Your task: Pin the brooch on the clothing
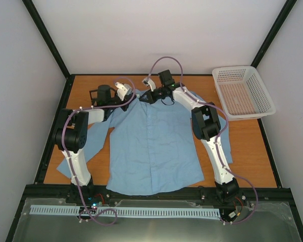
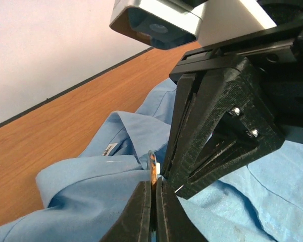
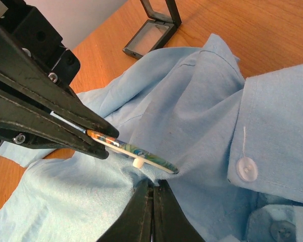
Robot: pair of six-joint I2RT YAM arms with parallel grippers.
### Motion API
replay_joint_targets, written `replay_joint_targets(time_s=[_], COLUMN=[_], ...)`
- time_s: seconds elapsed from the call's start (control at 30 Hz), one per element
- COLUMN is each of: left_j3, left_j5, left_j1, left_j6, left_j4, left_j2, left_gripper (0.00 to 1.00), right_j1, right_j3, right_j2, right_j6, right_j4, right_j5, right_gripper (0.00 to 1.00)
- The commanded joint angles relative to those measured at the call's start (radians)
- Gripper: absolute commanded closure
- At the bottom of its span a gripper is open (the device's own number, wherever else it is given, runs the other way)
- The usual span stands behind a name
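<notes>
The light blue shirt [image 1: 151, 146] lies flat on the table, collar at the far end. Both grippers meet at the collar. My left gripper [image 2: 154, 184] is shut on the edge of the brooch [image 2: 152, 166], a thin greenish disc seen edge-on. In the right wrist view the brooch [image 3: 134, 150] lies tilted against the fabric, with a small white post under it. My right gripper [image 3: 152, 182] is shut on a pinch of shirt [image 3: 202, 101] just below that post. From above, the brooch shows as a small pale spot between the left gripper [image 1: 131, 98] and right gripper [image 1: 149, 96].
A small black hinged box [image 3: 154, 30] stands open on the wooden table beyond the collar, and shows from above [image 1: 95, 96] by the left arm. A white mesh basket [image 1: 242, 93] sits at the far right. A white shirt button [image 3: 247, 169] lies near the right gripper.
</notes>
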Motion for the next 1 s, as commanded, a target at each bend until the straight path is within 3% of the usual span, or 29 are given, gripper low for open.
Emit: replay_joint_targets(time_s=[0.0, 0.2, 0.43, 0.63, 0.8, 0.97], left_j3=[0.029, 0.041, 0.037, 0.040, 0.048, 0.048], left_j5=[0.076, 0.074, 0.076, 0.109, 0.161, 0.205], left_j1=[-0.008, -0.006, 0.019, 0.044, 0.053, 0.056], left_j6=[-0.091, -0.083, -0.068, -0.109, -0.171, -0.270], left_j4=[0.141, 0.092, 0.040, 0.026, 0.026, 0.064], left_j2=[0.000, 0.013, 0.016, 0.027, 0.047, 0.073], left_gripper=[0.99, 0.99, 0.99, 0.99, 0.99, 0.99], right_j1=[0.011, -0.013, -0.051, -0.051, -0.041, -0.030], right_j3=[-0.036, -0.079, -0.130, -0.259, -0.354, -0.359], right_j2=[-0.021, -0.045, -0.127, -0.160, -0.184, -0.152], right_j6=[-0.007, 0.031, -0.046, -0.142, -0.055, 0.085], right_j4=[-0.006, 0.037, 0.031, 0.068, 0.246, 0.378], right_j5=[0.000, 0.017, 0.035, -0.050, -0.101, -0.111], right_gripper=[0.98, 0.96, 0.76, 0.62, 0.46, 0.43])
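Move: The left hand holds the brooch just beyond its fingertips, its middle about 2 cm to the right and 1 cm ahead. The pinched shirt fold lies some 4 cm to that hand's right and 2 cm lower; the black brooch box is about 17 cm to its left, level with it and some 8 cm below. From the right hand, already closed on the fold, the brooch is about 2 cm left, 1 cm ahead and 1 cm higher, and the collar about 5 cm ahead, 3 cm lower. The right fingers let go of the pinched shirt fold beside the brooch, opening to a little over half wide while the hand dips slightly and draws right about 4 cm, then eases back towards the base by nearly 3 cm, its wrist hardly turning. The left hand keeps its closed grip on the brooch and stays nearly in place, rolling about 10 degrees around its fingers and easing some 1 cm to its left. ##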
